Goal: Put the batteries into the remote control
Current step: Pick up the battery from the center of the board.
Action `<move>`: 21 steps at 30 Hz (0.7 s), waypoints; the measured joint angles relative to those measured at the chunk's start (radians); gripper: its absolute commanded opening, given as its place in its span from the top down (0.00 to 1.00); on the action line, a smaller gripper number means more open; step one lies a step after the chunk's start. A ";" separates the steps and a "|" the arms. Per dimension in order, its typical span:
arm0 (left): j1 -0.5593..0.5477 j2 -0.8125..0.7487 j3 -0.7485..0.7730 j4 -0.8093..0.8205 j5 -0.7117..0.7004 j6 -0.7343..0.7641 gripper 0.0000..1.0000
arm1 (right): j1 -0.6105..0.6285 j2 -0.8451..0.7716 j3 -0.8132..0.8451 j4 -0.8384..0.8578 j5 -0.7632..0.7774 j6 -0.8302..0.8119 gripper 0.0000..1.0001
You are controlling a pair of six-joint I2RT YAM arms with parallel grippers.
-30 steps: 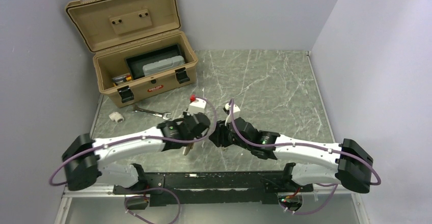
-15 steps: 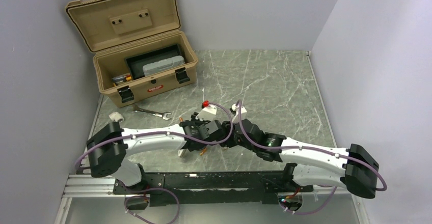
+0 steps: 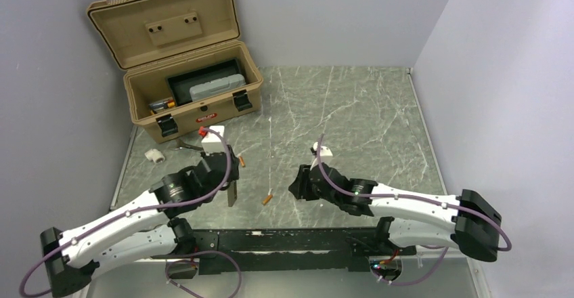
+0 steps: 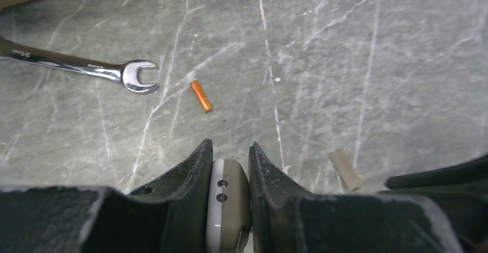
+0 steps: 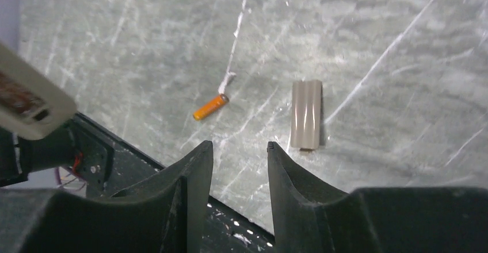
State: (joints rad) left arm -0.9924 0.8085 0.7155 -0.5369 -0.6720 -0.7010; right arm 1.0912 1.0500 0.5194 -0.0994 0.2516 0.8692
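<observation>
My left gripper [image 3: 231, 191] [image 4: 229, 145] is shut on the remote control [image 4: 228, 195], which stands on edge between the jaws, white face to the left and greyish back to the right. One orange battery [image 4: 201, 96] [image 3: 241, 162] lies on the table ahead of it, near the wrench. A second battery [image 5: 210, 107] [image 3: 269, 199] lies near the front edge between the two arms. My right gripper [image 3: 296, 184] [image 5: 239, 146] hovers open with nothing between its fingers, just right of that battery. The remote control's end [image 5: 29, 100] shows at the left of the right wrist view.
A ribbed tan battery cover [image 5: 305, 115] [image 4: 346, 169] lies loose by the right gripper. A steel wrench [image 4: 86, 69] and a small white block [image 3: 156, 154] lie at the left. The open tan toolbox [image 3: 193, 101] stands at the back left. The black mounting rail [image 3: 271, 240] runs along the near edge.
My left arm has swung left and back with the remote, away from the right gripper. The battery near the front edge now lies uncovered. The right gripper has drawn back slightly.
</observation>
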 measured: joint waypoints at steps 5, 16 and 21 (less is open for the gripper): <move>0.018 -0.106 -0.026 0.024 0.068 0.000 1.00 | 0.035 0.131 0.053 -0.027 0.000 0.083 0.56; 0.027 -0.219 -0.082 0.058 0.131 0.001 1.00 | 0.129 0.344 0.249 -0.090 0.013 0.196 0.55; 0.029 -0.286 -0.083 0.029 0.135 0.006 1.00 | 0.159 0.491 0.389 -0.171 0.040 0.251 0.53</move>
State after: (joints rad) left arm -0.9630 0.5224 0.6323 -0.5076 -0.5373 -0.6945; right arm 1.2503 1.5410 0.9089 -0.2703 0.2916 1.1206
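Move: The battery in the middle of the board lies about 9 cm to my right hand's left, roughly 1 cm ahead and 8 cm below. The battery cover sits 4 cm ahead of that hand and 2 cm to its right; the second battery is some 13 cm ahead and 17 cm left, both at table level. From my left hand, the middle battery is about 12 cm right, 5 cm back and 16 cm below. I sweep my right hand about 9 cm to the left towards the middle battery, sinking some 3 cm and easing slightly back, while the wrist tips the part-open fingers a good 10 degrees further down; they touch nothing yet. My left hand keeps the remote gripped, lifts and draws back a few centimetres, and rolls its left side down. ##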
